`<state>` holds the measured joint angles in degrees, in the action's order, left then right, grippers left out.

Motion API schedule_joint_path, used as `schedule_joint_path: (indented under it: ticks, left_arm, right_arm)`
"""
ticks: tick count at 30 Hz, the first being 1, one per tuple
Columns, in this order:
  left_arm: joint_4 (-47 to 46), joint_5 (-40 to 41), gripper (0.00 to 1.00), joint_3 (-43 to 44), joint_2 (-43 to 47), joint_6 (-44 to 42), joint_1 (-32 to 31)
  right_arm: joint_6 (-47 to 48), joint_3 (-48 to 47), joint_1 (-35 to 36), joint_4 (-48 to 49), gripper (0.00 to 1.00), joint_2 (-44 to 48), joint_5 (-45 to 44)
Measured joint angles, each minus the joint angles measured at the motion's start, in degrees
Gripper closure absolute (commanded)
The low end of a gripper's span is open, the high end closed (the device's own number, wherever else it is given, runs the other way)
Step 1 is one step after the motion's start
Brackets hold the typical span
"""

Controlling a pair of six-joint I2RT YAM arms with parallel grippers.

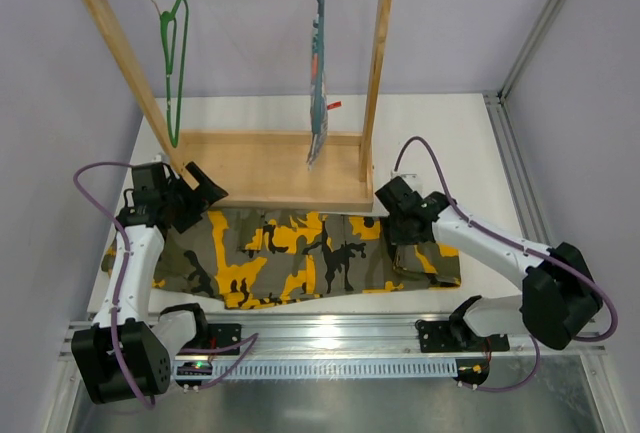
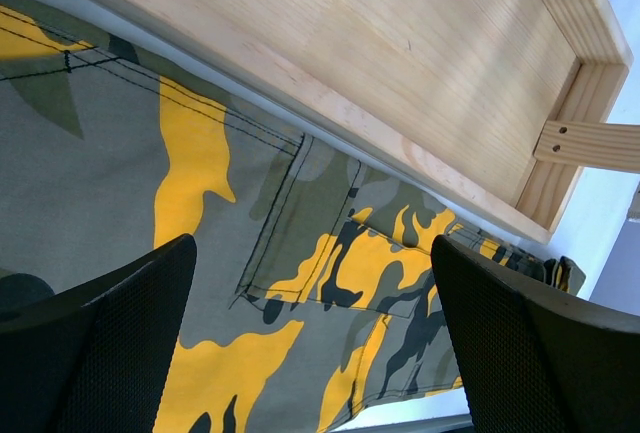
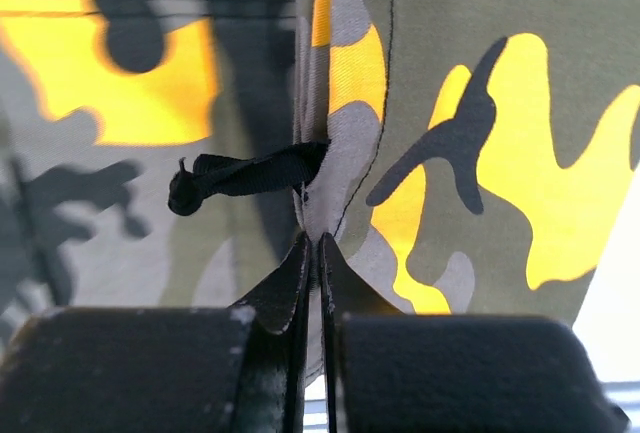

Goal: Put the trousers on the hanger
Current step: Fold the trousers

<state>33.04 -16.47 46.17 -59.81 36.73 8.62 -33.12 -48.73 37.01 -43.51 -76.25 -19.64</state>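
Observation:
The camouflage trousers (image 1: 300,258) lie flat on the table in front of the wooden rack. The thin green hanger (image 1: 174,63) hangs from the rack's top rail at the left. My right gripper (image 1: 403,236) is shut on the trousers' leg hem at their right end; in the right wrist view the fabric (image 3: 430,133) is pinched between the jaws of that gripper (image 3: 319,243), beside a black drawstring (image 3: 245,175). My left gripper (image 1: 205,203) hovers open over the trousers' left end, with a leg pocket (image 2: 300,223) showing between its fingers (image 2: 100,343).
A wooden rack (image 1: 270,168) with a flat base stands just behind the trousers. A grey-blue hanger carrying a small cloth (image 1: 318,73) hangs from the rail at the right. The table's front edge and metal rail (image 1: 330,328) lie just below the trousers.

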Motion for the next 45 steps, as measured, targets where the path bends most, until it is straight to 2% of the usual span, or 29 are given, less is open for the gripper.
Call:
schedule_joint_path:
  ticks: [8, 18, 27, 30, 31, 33, 34, 41, 42, 43, 45]
  left_arm:
    - [-0.07, -0.04, 0.00, -0.39, -0.07, 0.33, 0.00]
    - [0.50, -0.17, 0.01, -0.94, 0.11, 0.22, -1.79]
    - [1.01, -1.99, 0.08, -4.02, -0.07, 1.97, -4.90]
    - [0.96, -1.29, 0.18, -5.53, -0.33, 3.26, -9.92]
    - [0.92, -1.14, 0.27, -5.99, -0.39, 3.61, -11.80]
    - [0.87, -0.96, 0.36, -6.95, -0.39, 4.57, -14.86]
    - [0.87, -0.66, 0.44, -7.37, -0.37, 4.94, -15.87]
    - [1.01, 2.23, 0.86, -9.81, 2.10, 8.41, -19.76]
    - [0.76, 2.69, 0.96, -10.27, 2.23, 9.05, -20.68]
    - [0.28, 3.26, 1.00, -10.82, 1.97, 9.90, -21.73]
    - [-0.46, 4.13, 1.00, -11.54, 0.15, 11.19, -24.04]
  right_arm:
    - [1.49, 0.63, 1.75, 3.61, 0.96, 2.51, 8.09]
    - [-2.36, 1.51, 4.57, 9.75, 0.96, 9.35, 15.67]
    - [-6.49, 1.42, 9.55, 14.95, 0.96, 10.25, 19.21]
    - [-7.45, 1.44, 9.55, 15.93, 0.96, 10.60, 19.39]
    - [-7.74, 1.44, 9.51, 16.13, 0.96, 10.99, 19.39]
    - [-7.87, 1.44, 9.49, 16.22, 0.96, 12.09, 19.41]
    - [-7.98, 1.44, 9.49, 16.22, 0.96, 13.05, 19.28]
    - [-8.37, 1.46, 9.49, 13.99, 0.96, 22.43, 16.17]
    - [-8.48, 1.46, 9.49, 13.66, 0.96, 24.06, 15.67]
    - [-8.68, 1.46, 9.49, 13.27, 0.96, 25.59, 15.21]
    - [-8.90, 1.46, 9.49, 12.61, 0.96, 28.65, 14.51]
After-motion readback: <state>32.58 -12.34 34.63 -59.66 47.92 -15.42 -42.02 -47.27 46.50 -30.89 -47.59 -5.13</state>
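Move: The right hand holds the trousers' lifted right-hand part. Their flat middle lies about 26 cm to its left, level with it fore and aft and 6 cm lower; the rack base's front right corner is 12 cm ahead and 7 cm left. From the open left hand that middle lies roughly 14 cm right, 8 cm back and 14 cm down, with the rack base's front rail 5 cm ahead and 9 cm right. Lifting the pinched cloth, the right hand climbs about 15 cm, sweeping left towards the trousers' middle before easing back a little and rolling some 40 degrees so its fingers swing leftward. The left hand heads right, back and down, roughly 14 cm in all, towards the flat middle, tipping down and closing its fingers empty above the cloth. ##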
